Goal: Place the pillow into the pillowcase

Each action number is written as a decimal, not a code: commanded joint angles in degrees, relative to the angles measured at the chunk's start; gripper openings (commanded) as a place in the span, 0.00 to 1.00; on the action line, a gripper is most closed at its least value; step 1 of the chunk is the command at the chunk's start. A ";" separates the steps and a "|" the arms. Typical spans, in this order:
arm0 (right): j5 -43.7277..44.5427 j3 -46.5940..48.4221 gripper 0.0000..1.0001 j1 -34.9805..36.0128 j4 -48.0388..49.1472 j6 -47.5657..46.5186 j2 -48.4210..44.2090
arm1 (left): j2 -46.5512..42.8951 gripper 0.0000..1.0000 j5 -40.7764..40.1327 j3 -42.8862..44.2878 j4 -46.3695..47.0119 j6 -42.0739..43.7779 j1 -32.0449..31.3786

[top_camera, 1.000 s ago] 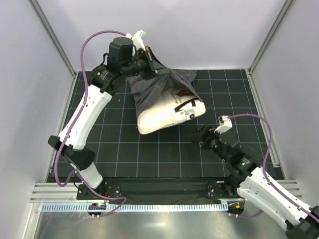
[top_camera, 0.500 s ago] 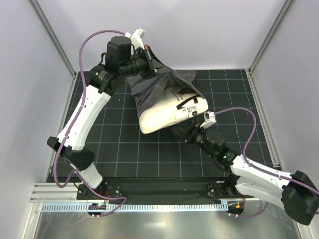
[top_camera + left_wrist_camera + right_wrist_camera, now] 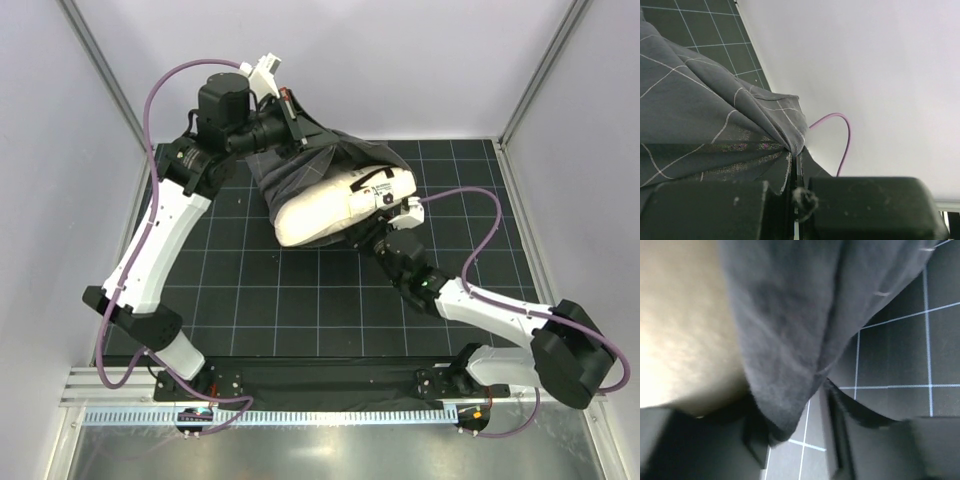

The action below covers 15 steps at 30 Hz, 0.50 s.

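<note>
The cream-white pillow [image 3: 318,210] hangs above the back middle of the mat, its far part inside the dark grey checked pillowcase [image 3: 300,172]. Its printed end sticks out to the right. My left gripper [image 3: 302,124] is shut on the pillowcase's far edge and holds it raised; the left wrist view shows the fabric [image 3: 700,110] pinched between the jaws [image 3: 797,167]. My right gripper [image 3: 371,238] is open at the near right edge of the bundle. In the right wrist view a fold of pillowcase [image 3: 785,330] hangs between its fingers [image 3: 796,440], with the pillow [image 3: 680,315] to the left.
A black grid mat [image 3: 250,290] covers the table. White walls and metal frame posts [image 3: 105,80] close in the back and sides. A purple cable [image 3: 846,132] loops near the left wrist, close to the back wall.
My right arm has reached forward and left, from the open mat to the pillow's near right edge. My left gripper has drawn the pillowcase slightly left and up; the pillow shifted toward the back.
</note>
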 commanded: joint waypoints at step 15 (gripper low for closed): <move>-19.06 34.10 0.04 -2.17 -23.74 -12.19 -16.37 | -1.68 0.00 9.66 16.72 8.34 -8.11 10.38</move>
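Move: The near edge of the pillowcase's mouth hangs between the right hand's half-closed fingers, about 1 cm ahead and level with them. The cream pillow's middle lies roughly 3 cm ahead, 3 cm left and 3 cm above that hand. From the left hand, which already holds the mouth's upper edge, the near edge is about 2 cm back, 8 cm right and 27 cm below. The pillowcase's near edge is pinched as the right fingers shut on it at the end of a 1 cm reach forward; that hand then hauls the cloth about 16 cm up beside the pillow, with increasing speed, drawing back some 4 cm and turning a little counter-clockwise. The other edge stays gripped in the left hand, which rises about 7 cm and swings some 4 cm left late on. ##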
